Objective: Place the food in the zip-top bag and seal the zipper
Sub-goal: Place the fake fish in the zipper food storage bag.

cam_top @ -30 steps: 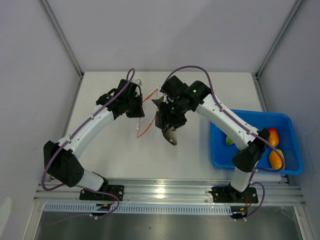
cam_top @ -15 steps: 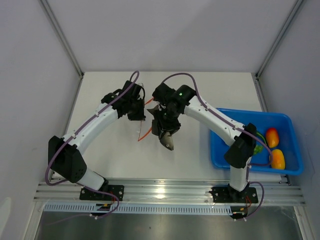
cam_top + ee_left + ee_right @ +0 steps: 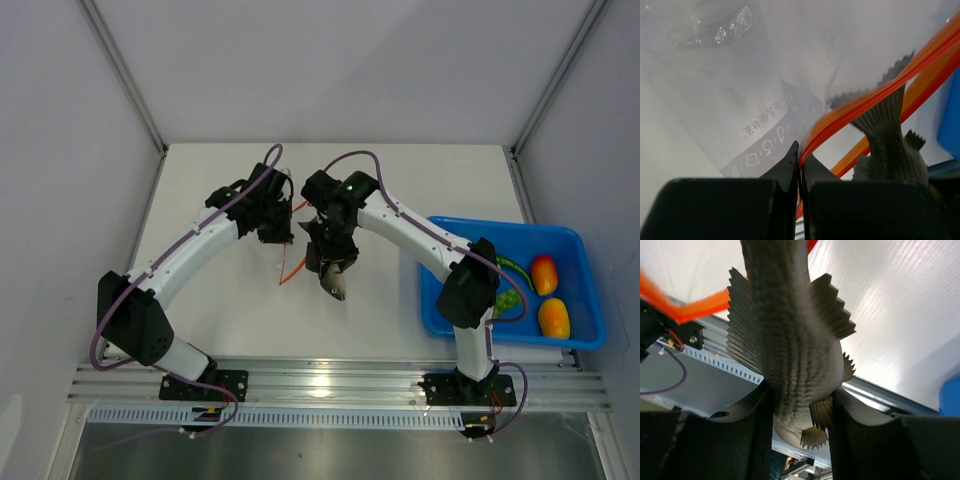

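The zip-top bag [image 3: 735,85] is clear and hangs from my left gripper [image 3: 801,157], which is shut on its orange-red zipper [image 3: 866,101]. From above, that left gripper [image 3: 281,224] sits mid-table with the zipper [image 3: 291,266] trailing below it. Right beside it, my right gripper [image 3: 334,253] is shut on a grey toy fish [image 3: 790,350], the food, gripped across the body with its head [image 3: 336,284] toward the near edge. The fish tail [image 3: 888,131] shows between the two zipper strips at the bag's mouth. In the right wrist view the zipper [image 3: 696,310] curves past the fish.
A blue tray [image 3: 577,238] stands at the right, holding two yellow-orange fruits [image 3: 545,273] [image 3: 552,318] and two green pieces [image 3: 506,299]. The right arm's elbow [image 3: 470,290] hangs over the tray's left side. The aluminium rail runs along the near edge.
The right arm has come down, carrying the fish closer to the bag's mouth. The left gripper has hardly moved, with the zipper still pinched.
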Action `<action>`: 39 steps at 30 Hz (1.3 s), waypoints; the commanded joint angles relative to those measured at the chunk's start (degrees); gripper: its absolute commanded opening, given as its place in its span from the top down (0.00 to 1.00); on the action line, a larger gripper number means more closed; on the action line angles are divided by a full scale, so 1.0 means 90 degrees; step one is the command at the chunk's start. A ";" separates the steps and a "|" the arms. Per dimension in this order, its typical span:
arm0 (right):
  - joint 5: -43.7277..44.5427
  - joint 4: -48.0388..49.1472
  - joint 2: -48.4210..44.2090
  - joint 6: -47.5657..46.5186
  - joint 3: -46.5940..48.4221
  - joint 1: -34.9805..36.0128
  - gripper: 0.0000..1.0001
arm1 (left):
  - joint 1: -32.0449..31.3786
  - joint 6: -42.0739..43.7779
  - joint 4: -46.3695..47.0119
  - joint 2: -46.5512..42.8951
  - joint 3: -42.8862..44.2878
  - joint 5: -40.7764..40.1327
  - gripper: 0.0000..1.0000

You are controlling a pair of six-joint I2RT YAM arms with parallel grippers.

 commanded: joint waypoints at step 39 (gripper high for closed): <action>-0.0592 0.0966 0.0034 0.0488 -0.0909 -0.1412 1.00 | -0.0236 -0.0391 0.0697 0.1356 0.0391 0.3368 1.00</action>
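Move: My right hand already holds the fake fish, tail towards the bag's open mouth, whose middle is about 8 cm to its left, 4 cm ahead and a little below. The bag's clear body lies some 18 cm left, 4 cm ahead and 10 cm below. My left hand still pinches the left zipper lip; from it the fish is roughly 9 cm right, 6 cm back and about level. The zipper's near end hangs about 9 cm back from that hand, straight in line, slightly lower. With my left fingers still shut on the lip, I draw the bag mouth about 8 cm right onto the fish, sinking some 4 cm and easing back, fingertips swinging right and back about 25 degrees. Meanwhile my right hand keeps its grip and lowers the fish about 6 cm, edging right, first forward, slightly back, then forward again to feed the tail past the lip, turning a little clockwise. ##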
